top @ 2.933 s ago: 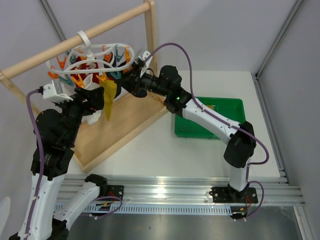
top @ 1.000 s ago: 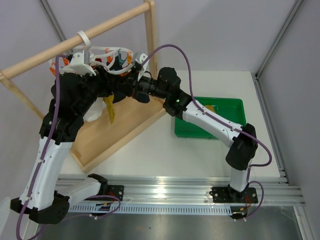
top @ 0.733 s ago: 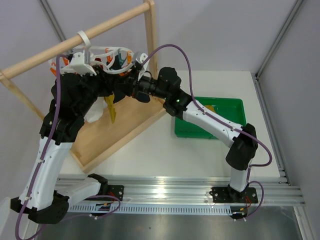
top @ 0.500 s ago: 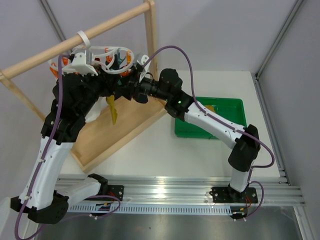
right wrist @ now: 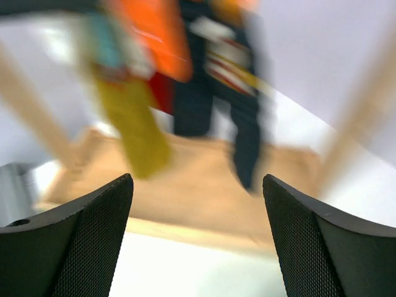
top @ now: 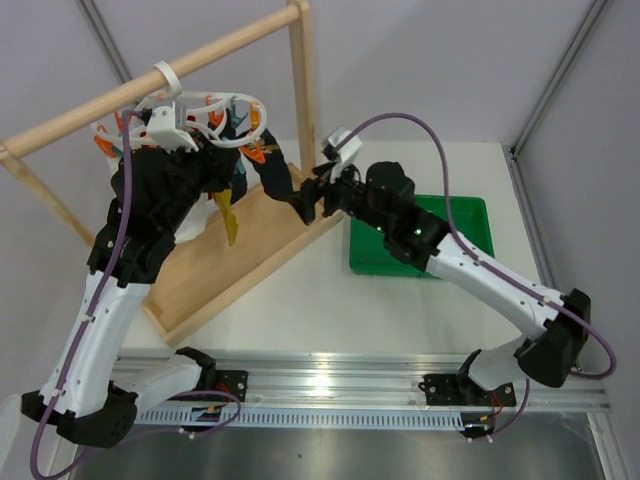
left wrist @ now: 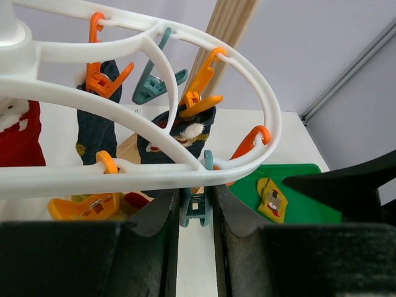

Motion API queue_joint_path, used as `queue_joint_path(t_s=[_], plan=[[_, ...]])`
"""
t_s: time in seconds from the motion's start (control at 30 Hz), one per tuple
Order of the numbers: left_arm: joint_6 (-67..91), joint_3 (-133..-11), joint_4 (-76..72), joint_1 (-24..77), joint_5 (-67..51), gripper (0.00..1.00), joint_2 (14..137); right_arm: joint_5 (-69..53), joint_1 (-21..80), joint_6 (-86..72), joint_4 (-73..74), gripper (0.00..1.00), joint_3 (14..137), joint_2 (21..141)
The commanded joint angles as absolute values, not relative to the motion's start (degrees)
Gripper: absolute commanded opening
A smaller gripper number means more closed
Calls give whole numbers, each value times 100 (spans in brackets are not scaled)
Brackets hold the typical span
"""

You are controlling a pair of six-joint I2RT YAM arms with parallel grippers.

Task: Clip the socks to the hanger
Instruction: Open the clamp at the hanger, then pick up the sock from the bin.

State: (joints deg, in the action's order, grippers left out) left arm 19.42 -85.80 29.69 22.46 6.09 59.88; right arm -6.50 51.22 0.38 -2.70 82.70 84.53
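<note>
The white hanger (top: 215, 110) hangs by its hook from the wooden rail; it also shows in the left wrist view (left wrist: 154, 174). My left gripper (left wrist: 197, 207) is raised under the frame and shut on a teal clip peg (left wrist: 197, 210). One mustard sock (top: 228, 215) hangs from the hanger and shows blurred in the right wrist view (right wrist: 133, 124). Another mustard sock (left wrist: 271, 198) lies in the green bin (left wrist: 309, 207). My right gripper (top: 305, 205) is open and empty, to the right of the hanger and apart from it. I cannot make out the white socks.
The tall wooden rack (top: 300, 90) stands on its tray base (top: 250, 250) at the back left. Navy socks (left wrist: 179, 133) and a red sock (left wrist: 18, 133) hang on the hanger. The green bin (top: 465, 215) sits on the right, partly under my right arm.
My right gripper has pulled back to the right, away from the hanger, and is open. My left gripper stays at the hanger's clips. The mustard sock stays hanging.
</note>
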Motion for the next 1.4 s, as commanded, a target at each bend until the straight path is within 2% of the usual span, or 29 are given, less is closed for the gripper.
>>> queue_joint_path(t_s=[0.0, 0.1, 0.23, 0.4, 0.7, 1.0, 1.1, 1.2, 1.23, 1.3, 1.37], plan=[[1969, -8526, 2707, 2250, 861, 6, 5941, 1156, 4625, -263, 614, 88, 7745, 7938], [1995, -8473, 2698, 2250, 853, 6, 5915, 1931, 4009, -736, 1149, 88, 7332, 7796], [2004, -8429, 2698, 2250, 835, 6, 5906, 2170, 2983, -1475, 1669, 88, 7032, 7875], [2021, -8394, 2707, 2250, 809, 4, 5880, 2267, 2400, -1880, 1959, 88, 6724, 8445], [2004, -8332, 2698, 2241, 774, 2, 5818, 1583, 1302, -2496, 1354, 82, 6231, 9658], [1995, -8271, 2698, 2241, 756, 1, 5801, 976, 1099, -2540, 792, 69, 6179, 10563], [1995, -8262, 2698, 2241, 747, 1, 5810, 818, 1099, -2514, 703, 60, 6170, 10696], [1995, -8270, 2698, 2241, 738, 1, 5818, 773, 1099, -2443, 712, 39, 6179, 10793], [1995, -8253, 2690, 2241, 738, 1, 5818, 808, 1090, -2417, 738, 22, 6170, 10732], [1995, -8253, 2681, 2241, 730, 1, 5827, 826, 1116, -2303, 747, 0, 6170, 10600], [1995, -8262, 2689, 2241, 721, 1, 5836, 1036, 1299, -2005, 939, 0, 6284, 10276]])
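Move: The yellow sock left in the green tray lies about 15 cm ahead of the empty right hand, 31 cm to its right and 37 below; the tray's middle is some 2 cm to the right of that sock. The hanging yellow sock is about 12 cm left of this hand, level ahead; the dark sock 8 ahead, 8 left. The left hand has the teal clamp right between its fingertips; the tray's sock lies roughly 12 ahead, 44 right, 42 below it. The yellow sock in the tray gets pinched at a fold by the right fingertips: that hand sweeps away from the hanger, some 35 cm down, about as far to the right and a little forward, swinging clockwise about 60 degrees and tipping its fingers down, then shuts its wide-open fingers. The left hand stays, keeping its squeeze on the teal clamp at the hanger's rim. ##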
